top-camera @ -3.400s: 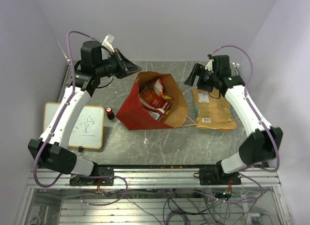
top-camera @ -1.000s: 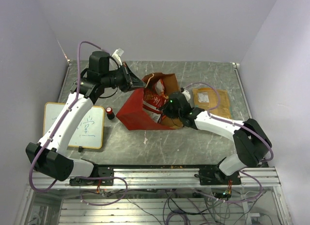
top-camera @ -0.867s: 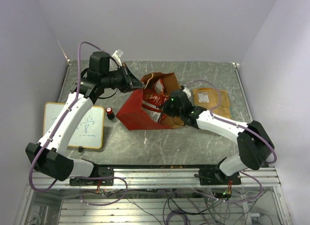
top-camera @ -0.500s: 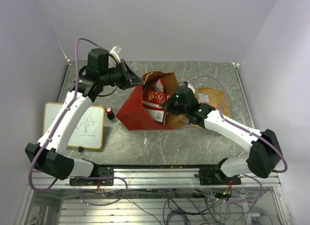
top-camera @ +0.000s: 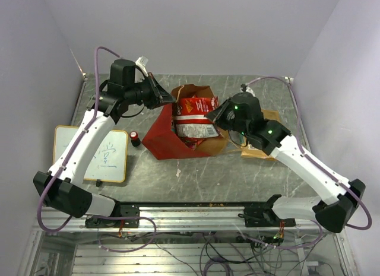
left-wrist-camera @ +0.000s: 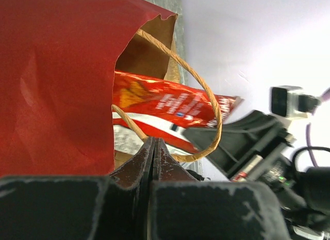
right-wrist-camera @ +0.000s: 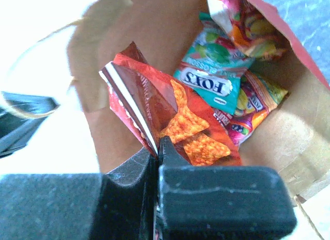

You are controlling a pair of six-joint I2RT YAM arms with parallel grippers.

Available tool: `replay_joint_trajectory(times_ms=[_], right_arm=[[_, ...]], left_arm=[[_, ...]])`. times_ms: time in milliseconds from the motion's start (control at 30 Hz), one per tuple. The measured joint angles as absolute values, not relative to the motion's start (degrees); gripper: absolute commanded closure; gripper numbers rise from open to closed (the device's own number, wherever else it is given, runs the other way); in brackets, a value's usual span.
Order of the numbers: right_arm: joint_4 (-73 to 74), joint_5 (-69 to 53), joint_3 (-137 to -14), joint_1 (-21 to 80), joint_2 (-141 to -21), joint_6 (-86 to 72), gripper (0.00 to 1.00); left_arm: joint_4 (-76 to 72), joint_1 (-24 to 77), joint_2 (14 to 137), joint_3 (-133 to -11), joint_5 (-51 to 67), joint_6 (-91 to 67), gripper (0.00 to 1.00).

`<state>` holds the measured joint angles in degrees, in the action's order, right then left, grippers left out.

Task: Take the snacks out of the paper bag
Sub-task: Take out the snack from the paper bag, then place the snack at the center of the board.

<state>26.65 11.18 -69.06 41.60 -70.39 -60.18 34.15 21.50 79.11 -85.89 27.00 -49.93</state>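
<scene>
The paper bag (top-camera: 159, 138) lies on its side, red outside (left-wrist-camera: 56, 80) and brown kraft inside (right-wrist-camera: 154, 23), its mouth facing right. My left gripper (top-camera: 169, 99) (left-wrist-camera: 153, 143) is shut on the bag's cord handle (left-wrist-camera: 209, 93), holding the upper rim up. My right gripper (top-camera: 211, 114) (right-wrist-camera: 157, 145) is shut on the edge of a red chip packet (top-camera: 195, 113) (right-wrist-camera: 178, 113), lifted at the mouth. Still inside are a green packet (right-wrist-camera: 216, 75) and multicoloured packets (right-wrist-camera: 252, 103). A large tan package lies on the table, partly under my right arm.
A yellow-framed whiteboard (top-camera: 92, 154) lies at the left. A small red-and-black cylinder (top-camera: 135, 138) stands between it and the bag. Walls close in the back and both sides. The arms' bases and a rail run along the near edge.
My right gripper has closed on the edge of the red chip packet and drawn it up at the bag's mouth. The left gripper has kept its hold on the handle.
</scene>
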Motion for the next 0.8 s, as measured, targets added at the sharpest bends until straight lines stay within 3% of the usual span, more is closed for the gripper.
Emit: replay_joint_trajectory(times_ms=[467,800], right_arm=[[33.4,18.3,-82.1,41.6,-62.7,-53.7,1.0],[35.3,31.9,-90.4,41.6,-61.4,-48.9,1.0]], left_arm=[[34.5,21.5,82.6,-86.3,24.8,-50.2,0.93],[36.0,20.4,84.4,-88.1,24.4,-50.1,0.93]])
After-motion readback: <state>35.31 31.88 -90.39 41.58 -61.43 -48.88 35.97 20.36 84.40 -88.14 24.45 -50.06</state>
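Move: The right hand already grips the red packet, partly out of the bag. The brown packet lying on the table to the right is about 20 cm to its right, 7 cm ahead and 27 cm below. The paper bag's middle is roughly 7 cm left, 6 cm ahead and 18 cm below. From the left hand, on the bag's handle, the brown packet is some 31 cm right, 5 cm ahead and 33 cm below. Left keeping the handle, right hoists the pinched red packet some 18 cm up, 10 right from the bag. ##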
